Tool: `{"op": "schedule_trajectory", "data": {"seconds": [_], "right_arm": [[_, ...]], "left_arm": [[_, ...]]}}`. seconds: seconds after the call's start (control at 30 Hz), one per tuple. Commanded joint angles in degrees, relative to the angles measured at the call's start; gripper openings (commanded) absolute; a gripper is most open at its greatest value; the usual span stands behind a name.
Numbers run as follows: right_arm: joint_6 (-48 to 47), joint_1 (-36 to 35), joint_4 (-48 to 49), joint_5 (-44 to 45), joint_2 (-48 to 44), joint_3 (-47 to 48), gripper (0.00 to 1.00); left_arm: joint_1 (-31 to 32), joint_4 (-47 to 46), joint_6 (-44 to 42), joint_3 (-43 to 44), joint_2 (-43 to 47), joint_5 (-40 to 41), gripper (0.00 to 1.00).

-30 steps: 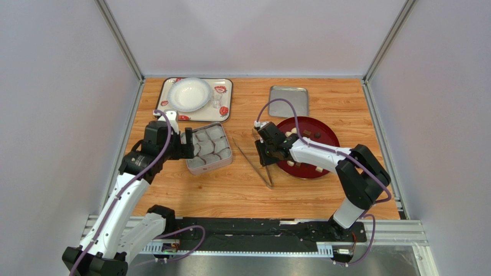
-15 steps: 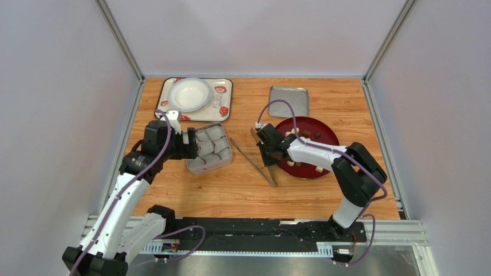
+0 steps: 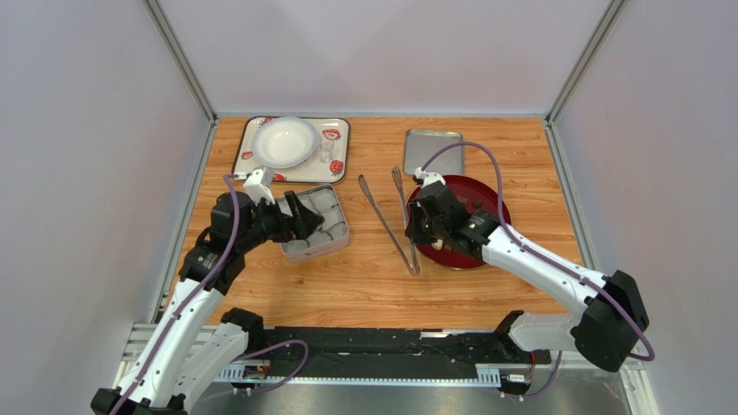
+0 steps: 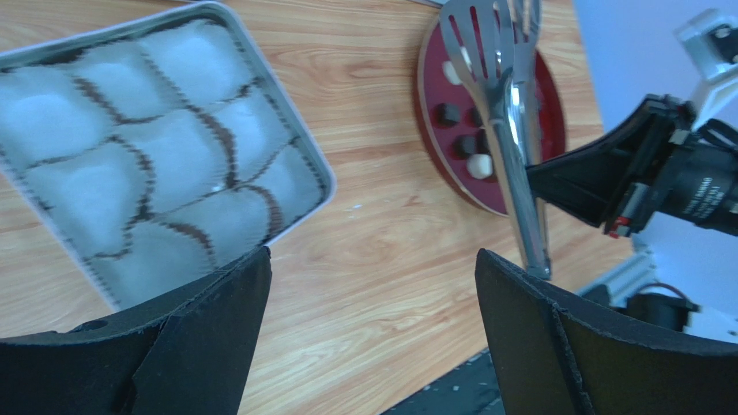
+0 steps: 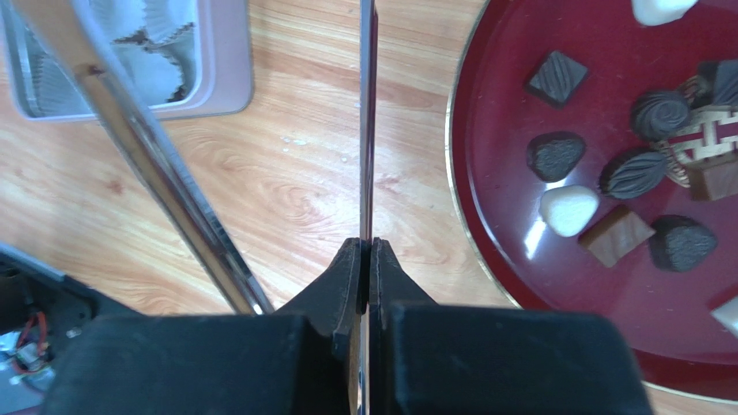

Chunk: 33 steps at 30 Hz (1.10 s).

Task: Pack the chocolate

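The chocolate [image 5: 554,156], dark pieces and a few cream-white ones, lies on a dark red plate [image 5: 520,104], also seen at right of centre [image 3: 455,255]. My right gripper [image 5: 365,244] is shut on one thin arm of the metal tongs [image 5: 367,130]; the other arm [image 5: 165,173] splays left. The tongs [image 3: 385,216] point toward the back, just left of the plate. A silver tin [image 3: 342,238] holds grey paper cups with nothing in them. My left gripper [image 4: 372,253] is open, holds nothing, and hovers over the tin.
A strawberry-print tray [image 3: 339,164] at the back left carries a white bowl [image 3: 284,141] and a small glass [image 3: 326,154]. A flat metal lid [image 3: 434,151] lies behind the plate. Grey walls close in both sides.
My right gripper closed on one tong arm and rose, lifting the tongs. The left gripper moved right over the tin.
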State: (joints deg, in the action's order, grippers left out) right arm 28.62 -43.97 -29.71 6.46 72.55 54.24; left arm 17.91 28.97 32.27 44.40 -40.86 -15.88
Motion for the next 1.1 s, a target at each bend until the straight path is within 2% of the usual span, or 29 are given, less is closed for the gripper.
{"op": "schedule_trajectory", "data": {"seconds": [0.0, 0.17, 0.43, 0.77, 1.07], "right_arm": [[4.6, -1.6, 2.2, -1.1, -5.0, -2.9, 0.00], [5.9, -3.1, 3.3, -0.4, -8.7, -5.3, 0.00], [8.9, -5.2, 5.7, -0.3, -12.8, -9.3, 0.00], [11.0, -5.4, 6.2, 1.9, -17.6, -12.1, 0.00], [11.6, -5.4, 8.4, 1.0, -16.9, -12.6, 0.00]], "left_arm": [[4.4, -14.6, 9.6, -2.6, -1.1, -3.2, 0.95], [13.1, -19.4, 10.7, -0.8, -6.2, 2.8, 0.95], [21.4, -25.1, 13.4, 3.3, -17.5, 9.7, 0.91], [26.7, -28.6, 17.2, 5.1, -26.6, 13.0, 0.86], [29.1, -34.6, 20.2, 3.7, -29.1, 11.5, 0.73]]}}
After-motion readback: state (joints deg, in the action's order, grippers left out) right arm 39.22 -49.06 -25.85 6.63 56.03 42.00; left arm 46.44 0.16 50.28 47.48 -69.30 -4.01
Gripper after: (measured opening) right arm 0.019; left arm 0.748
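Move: The left hand hangs open, with the free arm of the tongs at mid-length about 18 cm to its right, 1 cm ahead and 6 cm lower; the chocolate tin is some 5 cm ahead and about 21 cm below that hand, neither left nor right. The right hand already grips the other arm of the tongs: the free arm is about 7 cm to its left and 1 cm ahead at its height, the red plate 13 cm right, 4 cm ahead and 12 cm down. The left hand sweeps about 17 cm to its right, away from over the tin, towards the free arm of the tongs, easing forward and sinking only a little late on, while its wrist swings some 10 degrees clockwise and its wide-open fingers narrow by about a fifth, coming up astride that arm. The right hand keeps its pinch on the other arm and draws the raised tongs straight back about 5 cm to meet it, then holds there, rolling its left side up roughly 10 degrees. ##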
